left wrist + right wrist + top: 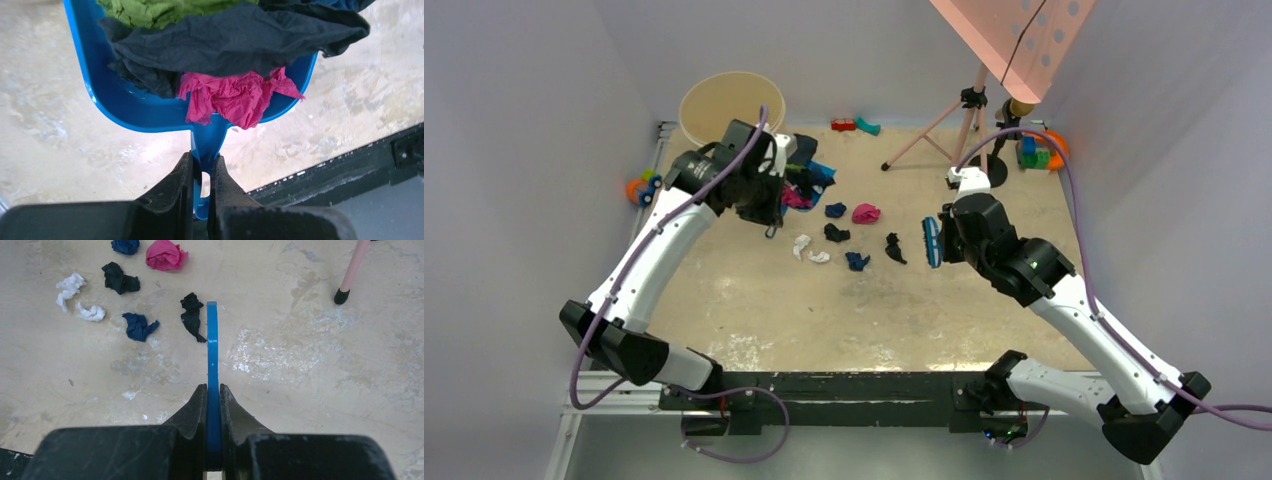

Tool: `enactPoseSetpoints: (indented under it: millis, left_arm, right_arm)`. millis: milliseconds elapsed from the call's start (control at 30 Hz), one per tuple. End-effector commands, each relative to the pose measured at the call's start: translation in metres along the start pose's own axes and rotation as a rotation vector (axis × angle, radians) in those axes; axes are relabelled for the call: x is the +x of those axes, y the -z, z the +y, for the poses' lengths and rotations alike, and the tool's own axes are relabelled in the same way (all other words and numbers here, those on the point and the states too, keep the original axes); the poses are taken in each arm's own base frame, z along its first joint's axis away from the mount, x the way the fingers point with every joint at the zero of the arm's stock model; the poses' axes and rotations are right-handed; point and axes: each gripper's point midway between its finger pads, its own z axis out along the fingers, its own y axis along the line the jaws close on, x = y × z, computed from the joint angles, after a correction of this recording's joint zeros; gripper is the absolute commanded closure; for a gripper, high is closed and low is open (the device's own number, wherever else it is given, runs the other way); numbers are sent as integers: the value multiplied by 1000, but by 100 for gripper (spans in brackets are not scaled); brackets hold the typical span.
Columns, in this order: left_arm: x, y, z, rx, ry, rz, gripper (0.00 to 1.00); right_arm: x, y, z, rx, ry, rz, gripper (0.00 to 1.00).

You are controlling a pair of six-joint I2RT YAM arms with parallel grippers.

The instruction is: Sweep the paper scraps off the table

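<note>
My left gripper (769, 192) (203, 162) is shut on the handle of a blue dustpan (812, 178) (125, 105), held at the back left of the table (754, 310). Green, dark navy and pink paper scraps (235, 97) fill the pan. My right gripper (946, 232) (213, 390) is shut on a blue hand brush (932, 243) (212, 340), seen edge-on. Left of the brush, several loose scraps lie on the table: pink (866, 213) (165, 255), black (894, 248) (191, 315), navy (857, 261) (139, 326), white (801, 245) (70, 287).
A round beige bin (729, 105) stands at the back left behind the dustpan. A pink tripod stand (969, 120) with its foot (345, 292) stands at the back right. Small toys (854, 125) line the back edge. The black front rail (350, 170) runs along the near side.
</note>
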Motion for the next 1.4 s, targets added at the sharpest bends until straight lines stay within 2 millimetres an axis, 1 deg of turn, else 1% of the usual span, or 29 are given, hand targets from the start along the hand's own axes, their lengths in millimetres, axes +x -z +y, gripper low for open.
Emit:
enactPoseSetpoints:
  millis: [0,67,100,167,333,500,567,667,733,800,867,900,967,1100,1167,1200,1300,1333,1367]
  left_arm:
    - [-29,17,23,-19,12,-31,100]
    - [-46,22,32,-8,50,-52,100]
    - [-53,18,38,-5,74,-46,100]
    - [-68,21,46,11,118,-63,100]
    - [-109,23,56,125,264,-108,100]
    - [-148,20,66,250,466,-154,100]
    - [-161,20,60,357,540,-160,100]
    - [-173,19,55,464,627,-154,100]
    - [-183,21,50,541,660,-174,100]
    - [-192,27,44,614,695,-204,100]
    - [-203,38,39,697,721,-257,100]
    - [-210,42,35,756,770,-266,100]
    - [-222,51,47,850,853,-318,100]
    - [-237,51,69,981,990,-359,100]
    - [-247,56,80,1032,1009,-406,100]
    - [-251,58,84,1071,1051,-417,100]
    - [-262,66,99,1255,1197,-493,100]
    - [-264,65,105,1312,1242,-509,100]
    - [-266,67,109,1357,1263,-520,100]
  right_arm:
    - [-12,2,8,-45,-33,-47,100]
    - [-10,1,12,-59,-30,-34,100]
    - [-10,0,13,-65,-30,-30,100]
    - [-8,-1,16,-74,-33,-23,100]
    - [1,-4,28,-136,-31,14,100]
    - [8,-3,31,-159,-36,36,100]
    - [12,-3,30,-158,-38,44,100]
    - [17,-2,30,-165,-49,52,100]
    - [19,-1,31,-174,-57,52,100]
    - [21,-1,32,-180,-62,54,100]
    - [22,-1,32,-184,-64,57,100]
    - [23,-1,33,-186,-64,58,100]
    - [23,-1,33,-186,-64,60,100]
    - [23,1,32,-187,-67,60,100]
    - [22,3,32,-191,-68,56,100]
    - [22,4,32,-191,-68,56,100]
    - [22,5,33,-196,-68,56,100]
    - [22,4,33,-200,-69,57,100]
    - [21,4,34,-201,-69,57,100]
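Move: The bin that the left hand's loaded dustpan is bound for stands about 20 cm ahead and 8 cm left, its middle some 9 cm lower. On the table, a white scrap lies about 2 cm ahead and 3 cm right of this hand. The right hand, holding the brush, has the nearest dark scrap roughly 5 cm ahead, 7 cm left and 19 below; from that scrap, the pink one is 7 cm farther out and 6 left, a blue one 3 nearer and 7 left. Fingers still clamped on the dustpan handle, the left hand carries the load forward some 23 cm, rising about 12 and drifting left, to over the bin; on the way it rolls left side down by nearly 90 degrees, tipping the pan. The right hand keeps the brush and eases it about 3 cm left and 3 down, slightly back, towards the dark scrap; contact there can't be made out. ##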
